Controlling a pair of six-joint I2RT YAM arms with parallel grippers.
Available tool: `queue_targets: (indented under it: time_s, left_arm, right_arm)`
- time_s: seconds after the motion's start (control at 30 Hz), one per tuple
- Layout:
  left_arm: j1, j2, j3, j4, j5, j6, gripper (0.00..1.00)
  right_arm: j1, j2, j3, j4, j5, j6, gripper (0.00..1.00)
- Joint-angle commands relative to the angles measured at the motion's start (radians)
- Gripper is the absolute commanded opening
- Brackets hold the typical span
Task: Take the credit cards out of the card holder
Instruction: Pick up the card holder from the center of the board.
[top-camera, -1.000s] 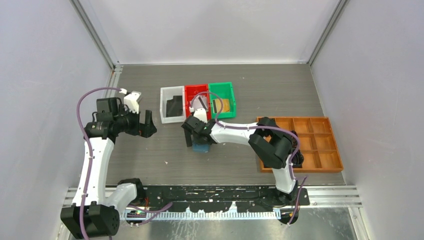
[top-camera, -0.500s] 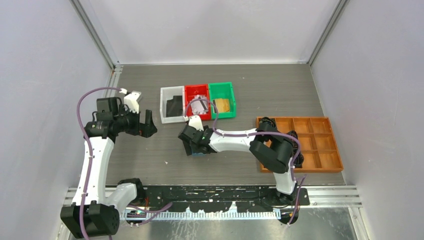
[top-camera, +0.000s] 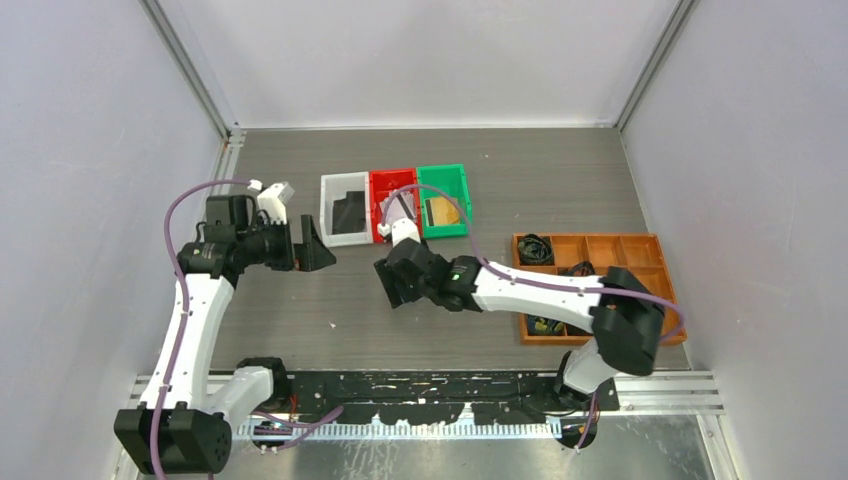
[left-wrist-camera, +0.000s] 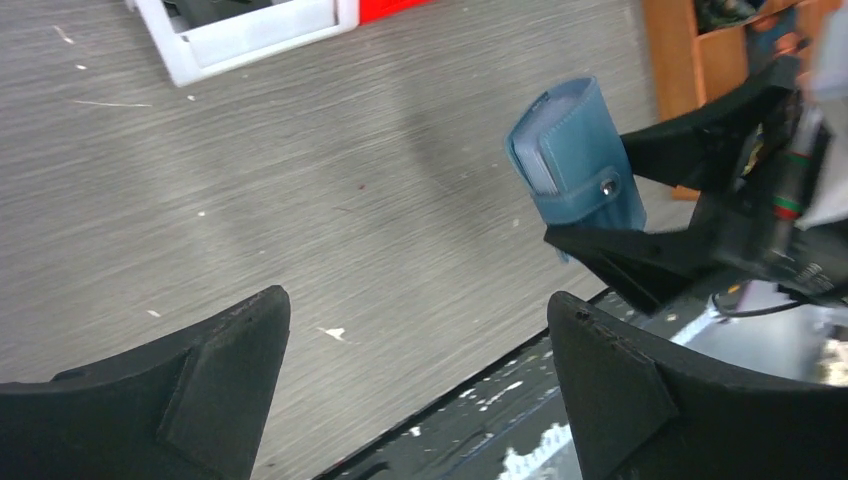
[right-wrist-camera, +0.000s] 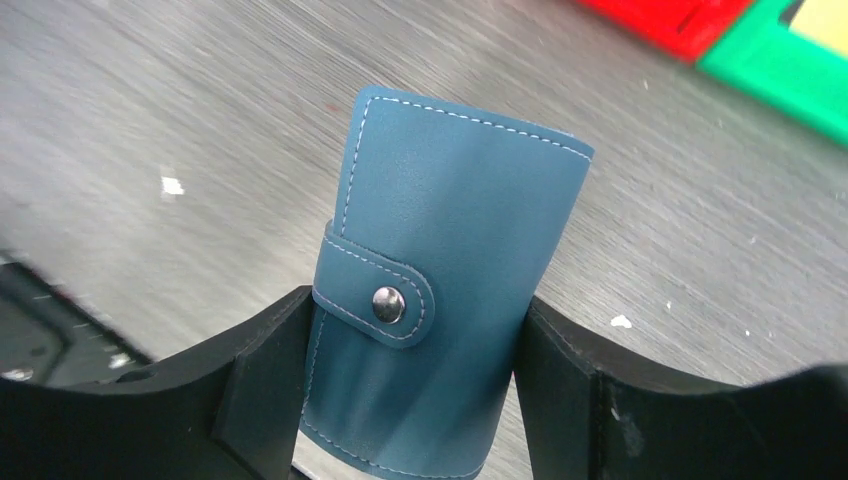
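Observation:
The card holder (right-wrist-camera: 450, 250), a blue folding wallet with its snap tab fastened, stands upright between the fingers of my right gripper (right-wrist-camera: 415, 305), which is shut on its two sides. In the left wrist view the card holder (left-wrist-camera: 575, 160) hangs above the table, with pale inner edges showing at its end. From above, my right gripper (top-camera: 400, 282) covers it. My left gripper (top-camera: 310, 245) is open and empty, left of the holder and pointing toward it. A black credit card (top-camera: 348, 212) lies in the white bin (top-camera: 326, 215) and a gold one (top-camera: 446, 212) in the green bin (top-camera: 462, 200).
A red bin (top-camera: 378, 195) sits between the white and green ones, partly behind my right arm's cable. An orange compartment tray (top-camera: 640, 262) with coiled black cables stands at the right. Grey walls close in three sides.
My right gripper has closed on the card holder and raised it off the table, shifting slightly. My left gripper has swung right, toward the holder, and stays open.

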Motion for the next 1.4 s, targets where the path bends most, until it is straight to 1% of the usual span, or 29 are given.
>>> queue_targets:
  time_s: [0.0,0.1,0.2,0.33,0.43,0.57,0.73,0.77,0.87,0.9,0.97,1.07,1.13,1.2,1.23,1.27,1.3,1.37]
  left_arm:
    - [-0.001,0.006,0.033,0.074,0.107,-0.17,1.0]
    - [-0.001,0.018,0.054,0.092,0.175,-0.261,1.0]
    - [-0.001,0.013,0.056,0.12,0.232,-0.341,1.0]
    - [-0.001,-0.019,0.032,0.183,0.29,-0.42,1.0]
    - [-0.001,-0.052,0.019,0.252,0.386,-0.462,1.0]
    - [-0.001,-0.074,0.036,0.254,0.38,-0.484,0.99]
    - [-0.001,-0.066,0.046,0.213,0.41,-0.492,0.69]
    - [-0.001,-0.068,0.044,0.209,0.417,-0.492,0.61]
    - [-0.001,-0.074,0.046,0.188,0.45,-0.478,0.42]
    - [-0.001,-0.077,0.047,0.184,0.466,-0.473,0.35]
    - [-0.001,-0.078,0.06,0.162,0.486,-0.454,0.23]
    - [-0.001,-0.077,0.093,0.129,0.511,-0.422,0.09]
    - [-0.001,-0.08,0.106,0.13,0.512,-0.411,0.02]
    - [-0.001,-0.084,0.117,0.144,0.506,-0.411,0.0]
    - [-0.001,-0.086,0.124,0.152,0.5,-0.412,0.0]
    - [-0.001,-0.088,0.135,0.156,0.497,-0.412,0.0]
    - [-0.001,-0.088,0.151,0.158,0.497,-0.414,0.0]
    - [-0.001,-0.089,0.167,0.171,0.507,-0.43,0.0]
  right_arm:
    - [0.016,-0.123,0.079,0.1,-0.094,-0.081,0.66]
    - [0.028,-0.148,0.126,0.111,-0.136,-0.096,0.67]
    - [0.047,-0.147,0.182,0.103,-0.145,-0.111,0.68]
    - [0.078,-0.134,0.247,0.097,-0.16,-0.137,0.67]
    - [0.102,-0.119,0.29,0.098,-0.157,-0.166,0.67]
    - [0.122,-0.118,0.32,0.106,-0.141,-0.184,0.66]
    - [0.126,-0.104,0.359,0.093,-0.13,-0.206,0.66]
    - [0.126,-0.099,0.365,0.094,-0.13,-0.211,0.66]
    - [0.126,-0.089,0.379,0.091,-0.126,-0.222,0.67]
    - [0.127,-0.088,0.38,0.09,-0.124,-0.223,0.68]
    - [0.126,-0.09,0.377,0.089,-0.114,-0.217,0.75]
    - [0.116,-0.12,0.352,0.103,-0.126,-0.163,0.85]
    - [0.082,-0.144,0.326,0.107,-0.218,-0.087,0.93]
    - [0.004,-0.173,0.269,0.146,-0.42,0.068,0.96]
    - [-0.038,-0.195,0.214,0.204,-0.571,0.154,0.97]
    - [-0.079,-0.218,0.151,0.29,-0.669,0.244,0.98]
    - [-0.111,-0.242,0.076,0.406,-0.744,0.328,0.99]
    - [-0.146,-0.291,-0.038,0.587,-0.817,0.44,1.0]
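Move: The card holder is already in the right fingers, its middle just beyond the pads: 1 cm ahead, 1 cm left and 2 cm lower. The open left gripper waits about 17 cm to the right hand's left, 2 cm farther out and 10 cm higher. From the left hand the holder is some 16 cm right, 1 cm back and 11 cm lower; the white bin is about 17 cm ahead, 3 cm right, the red bin 18 cm ahead, 14 cm right, both 17 cm below. The card holder is carried up about 17 cm and left some 8 cm by the right hand, drawing slightly back, to the left gripper, which rises about 11 cm and shifts 6 cm right, rolling its left side down. The left fingers close and pinch the holder's end; then the right fingers open wide and the right hand rolls its left side up, edging back right. ##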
